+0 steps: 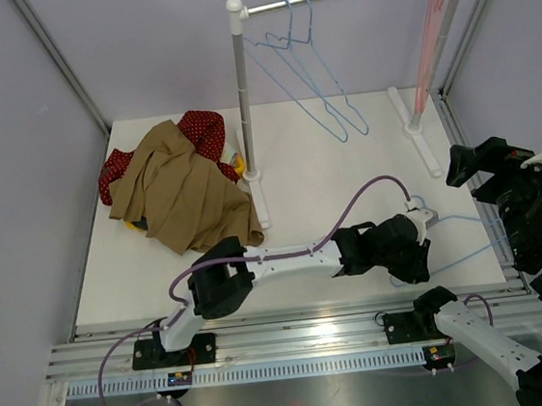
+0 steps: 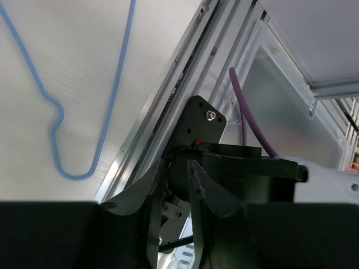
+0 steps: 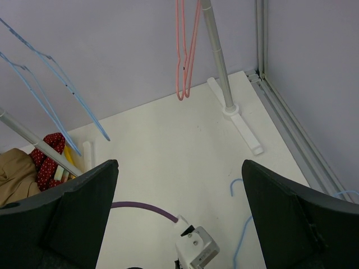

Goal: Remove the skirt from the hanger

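The tan skirt lies crumpled on the table at the back left, off any hanger; its edge also shows in the right wrist view. A bare light-blue wire hanger lies flat at the front right, also seen from the left wrist and right wrist. My left gripper is stretched across the front to that hanger's left end. Its jaws stand a narrow gap apart with nothing between them. My right gripper hovers at the right edge, wide open and empty.
A red polka-dot garment lies under the skirt. The clothes rack's left pole stands mid-table with two blue hangers on the bar and pink hangers by the right pole. The metal frame rail runs along the table's front edge.
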Available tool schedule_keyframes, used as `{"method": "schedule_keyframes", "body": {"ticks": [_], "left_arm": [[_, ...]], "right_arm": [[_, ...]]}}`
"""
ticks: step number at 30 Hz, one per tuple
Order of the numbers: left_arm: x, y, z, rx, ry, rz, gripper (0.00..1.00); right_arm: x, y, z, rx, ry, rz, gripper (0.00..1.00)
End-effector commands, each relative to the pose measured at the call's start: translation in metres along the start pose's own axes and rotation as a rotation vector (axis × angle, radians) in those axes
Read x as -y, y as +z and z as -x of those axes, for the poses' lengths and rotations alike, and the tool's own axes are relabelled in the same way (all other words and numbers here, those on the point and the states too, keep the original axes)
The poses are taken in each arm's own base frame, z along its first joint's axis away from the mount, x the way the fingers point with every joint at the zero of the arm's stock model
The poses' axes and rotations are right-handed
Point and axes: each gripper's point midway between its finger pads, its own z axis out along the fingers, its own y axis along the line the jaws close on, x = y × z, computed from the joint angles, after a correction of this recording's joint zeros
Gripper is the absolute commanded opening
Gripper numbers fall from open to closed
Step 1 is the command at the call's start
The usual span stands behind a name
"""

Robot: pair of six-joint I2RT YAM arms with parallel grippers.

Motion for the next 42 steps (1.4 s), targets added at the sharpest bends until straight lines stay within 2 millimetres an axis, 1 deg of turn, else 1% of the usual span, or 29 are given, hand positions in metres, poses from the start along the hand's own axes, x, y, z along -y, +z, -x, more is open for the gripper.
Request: {"method": "schedule_keyframes", "body": {"ticks": [1,3,4,5,6,7,8,12,16,22,28,29,32,33,35,36,38,39,40,41,42], "left_arm": [[-0.002,0.014,0.011,0.044,-0.069,0.012,0.2],[-0.023,0.024,0.005,0.049,-0.095,0.097,0.13],[-0.029,0.026,0.004,0.053,-0.111,0.122,0.11],[-0.04,0.032,0.0,0.058,-0.124,0.164,0.09],[-0.045,0.034,-0.003,0.049,-0.134,0.186,0.08],[-0.047,0.036,-0.006,0.042,-0.149,0.195,0.02],[-0.054,0.038,-0.005,0.055,-0.151,0.222,0.0],[-0.064,0.045,-0.008,0.049,-0.156,0.255,0.0],[-0.076,0.045,-0.013,0.046,-0.162,0.308,0.0],[-0.102,0.042,-0.023,0.027,-0.188,0.398,0.0],[-0.12,0.036,-0.044,-0.028,-0.198,0.461,0.0],[-0.123,0.032,-0.052,-0.044,-0.197,0.474,0.0],[-0.132,0.024,-0.064,-0.06,-0.208,0.5,0.0],[-0.137,0.016,-0.075,-0.077,-0.211,0.515,0.0],[-0.144,0.007,-0.09,-0.102,-0.215,0.539,0.0],[-0.148,-0.006,-0.107,-0.13,-0.213,0.564,0.0],[-0.154,-0.022,-0.123,-0.145,-0.207,0.603,0.0],[-0.158,-0.032,-0.134,-0.158,-0.217,0.632,0.0],[-0.161,-0.05,-0.153,-0.182,-0.206,0.663,0.0],[-0.166,-0.062,-0.168,-0.207,-0.208,0.688,0.0],[-0.163,-0.071,-0.182,-0.221,-0.216,0.706,0.0]], "right_arm": [[0.001,0.001,-0.001,0.003,0.019,-0.013,1.0],[0.001,0.001,-0.002,0.001,0.018,-0.011,0.99],[0.001,0.001,-0.002,0.002,0.022,-0.01,0.99],[0.0,0.001,-0.003,-0.002,0.02,-0.007,1.0],[-0.001,0.002,-0.004,-0.004,0.023,-0.004,1.0],[-0.002,0.003,-0.004,-0.005,0.024,-0.002,0.99],[-0.002,0.003,-0.006,-0.011,0.025,0.001,0.99],[-0.004,0.005,-0.012,-0.022,0.029,0.009,0.99],[-0.004,0.006,-0.014,-0.024,0.028,0.011,1.0],[-0.006,0.008,-0.016,-0.023,0.029,0.015,0.99],[-0.006,0.009,-0.018,-0.023,0.025,0.017,1.0],[-0.005,0.008,-0.017,-0.019,0.027,0.013,0.99],[-0.004,0.007,-0.016,-0.015,0.03,0.013,0.99],[-0.004,0.007,-0.017,-0.017,0.027,0.014,0.99],[-0.004,0.007,-0.016,-0.015,0.028,0.014,1.0],[-0.004,0.007,-0.016,-0.014,0.027,0.013,0.99],[-0.004,0.007,-0.016,-0.014,0.027,0.013,1.0],[-0.004,0.007,-0.015,-0.012,0.027,0.012,0.99],[-0.004,0.007,-0.015,-0.011,0.026,0.013,1.0],[-0.004,0.006,-0.015,-0.01,0.028,0.015,0.99],[-0.004,0.006,-0.015,-0.009,0.031,0.015,1.0]]}}
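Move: The blue hanger lies flat on the table, its near left end about 4 cm ahead of the left hand, 3 cm to its left and 12 cm below. Its hook sits some 20 cm ahead and 6 cm right of that hand, and its right end about 11 cm ahead and 23 cm right, both at that same table height. From the right hand, the near left end is roughly 5 cm back, 6 cm left and 44 cm below. Onto the loose hanger's near left end the left hand lowers about 12 cm, easing some 4 cm forward while its fingers shut fully before reaching the table and tip steeper downward. With the closed tips at the inside of that bend, it then drags the hanger quickly left, roughly 8 cm and slightly back. The open right hand sinks about 2 cm. ##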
